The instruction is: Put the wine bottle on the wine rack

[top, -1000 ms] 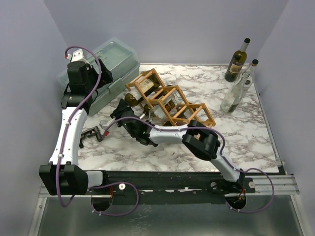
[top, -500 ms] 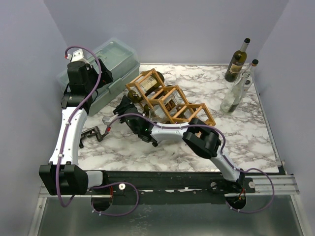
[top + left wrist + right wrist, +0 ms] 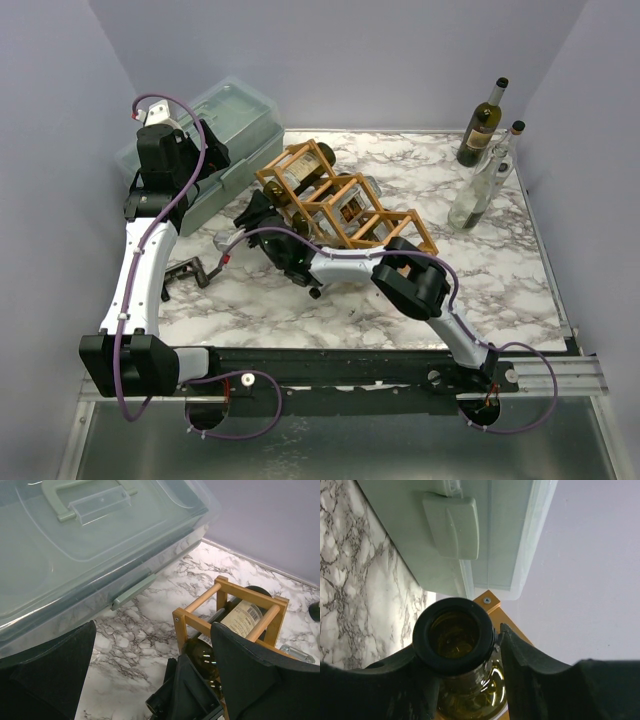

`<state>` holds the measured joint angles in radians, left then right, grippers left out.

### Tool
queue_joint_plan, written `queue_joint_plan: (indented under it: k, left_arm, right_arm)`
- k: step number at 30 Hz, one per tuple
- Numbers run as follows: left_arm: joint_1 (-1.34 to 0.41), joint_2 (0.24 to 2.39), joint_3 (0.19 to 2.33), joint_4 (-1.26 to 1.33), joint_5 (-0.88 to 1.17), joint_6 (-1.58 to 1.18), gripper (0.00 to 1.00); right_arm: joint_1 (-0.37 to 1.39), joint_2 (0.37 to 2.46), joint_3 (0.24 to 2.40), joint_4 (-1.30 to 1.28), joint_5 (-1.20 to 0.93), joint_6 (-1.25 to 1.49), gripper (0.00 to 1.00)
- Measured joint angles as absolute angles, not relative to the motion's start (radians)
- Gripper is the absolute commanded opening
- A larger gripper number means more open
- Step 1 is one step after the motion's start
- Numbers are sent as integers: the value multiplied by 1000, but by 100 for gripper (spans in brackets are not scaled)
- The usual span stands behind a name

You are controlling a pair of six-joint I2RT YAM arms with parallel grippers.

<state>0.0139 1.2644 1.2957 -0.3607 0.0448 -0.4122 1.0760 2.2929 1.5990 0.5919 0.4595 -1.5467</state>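
Observation:
The wine bottle (image 3: 306,170), dark green with a pale label, lies in the leftmost cell of the wooden wine rack (image 3: 392,226), neck pointing out toward the near left. My right gripper (image 3: 257,213) sits around that neck. In the right wrist view the bottle mouth (image 3: 453,635) fills the gap, and the right finger (image 3: 530,665) stands a sliver off the lip, so the jaws are open. My left gripper (image 3: 152,677) hangs wide open and holds nothing. It is above the table beside the rack (image 3: 199,616) and looks down on the labelled bottle (image 3: 245,617).
A translucent green lidded box (image 3: 232,128) fills the back left, close to the rack's end. A dark bottle (image 3: 481,124) and a clear bottle (image 3: 480,186) stand at the back right. Another bottle (image 3: 350,207) lies in the neighbouring cell. A small black tool (image 3: 186,272) lies near the left arm.
My right gripper has slid up and right, pushing the bottle deeper into the rack's left cell. Its jaws have loosened off the neck. The left arm has not moved.

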Motion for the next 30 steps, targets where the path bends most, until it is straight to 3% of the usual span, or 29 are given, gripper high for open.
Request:
queue_joint_plan:
  k: [11, 16, 18, 30]
  left_arm:
    - [19, 1264, 1296, -361, 53, -416, 98]
    - [19, 1264, 1296, -361, 53, -416, 98]
    - [19, 1264, 1296, -361, 53, -416, 98]
    - [19, 1264, 1296, -361, 53, -416, 98]
  right_arm:
    - [1092, 2293, 1588, 598, 459, -1497, 74]
    - [1122, 2292, 1592, 546, 459, -1442, 88]
    - [1137, 2289, 1600, 514, 458, -1414, 100]
    - [1171, 2171, 1615, 274, 443, -1213, 100]
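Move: The right fingers are still around the neck of the wine bottle, which lies in the rack's top slot; the bottle's middle is about 7 cm ahead and 7 cm right of this hand, roughly level. The rack's middle is some 21 cm right, 5 ahead and slightly lower; another racked bottle lies about 12 right, 1 ahead and 8 lower. The box stands 16 ahead, 13 left, nearly level. From the left hand, the bottle's middle is some 6 cm ahead, 14 right and 15 below. The right fingers, already loosening, let go of the bottle's neck and spread to fully open. The hand draws back about 6 cm from the bottle towards the base, drifting a little left, dipping about 2 cm and then rising again to its starting height while it tips some 15 degrees nose-down. ##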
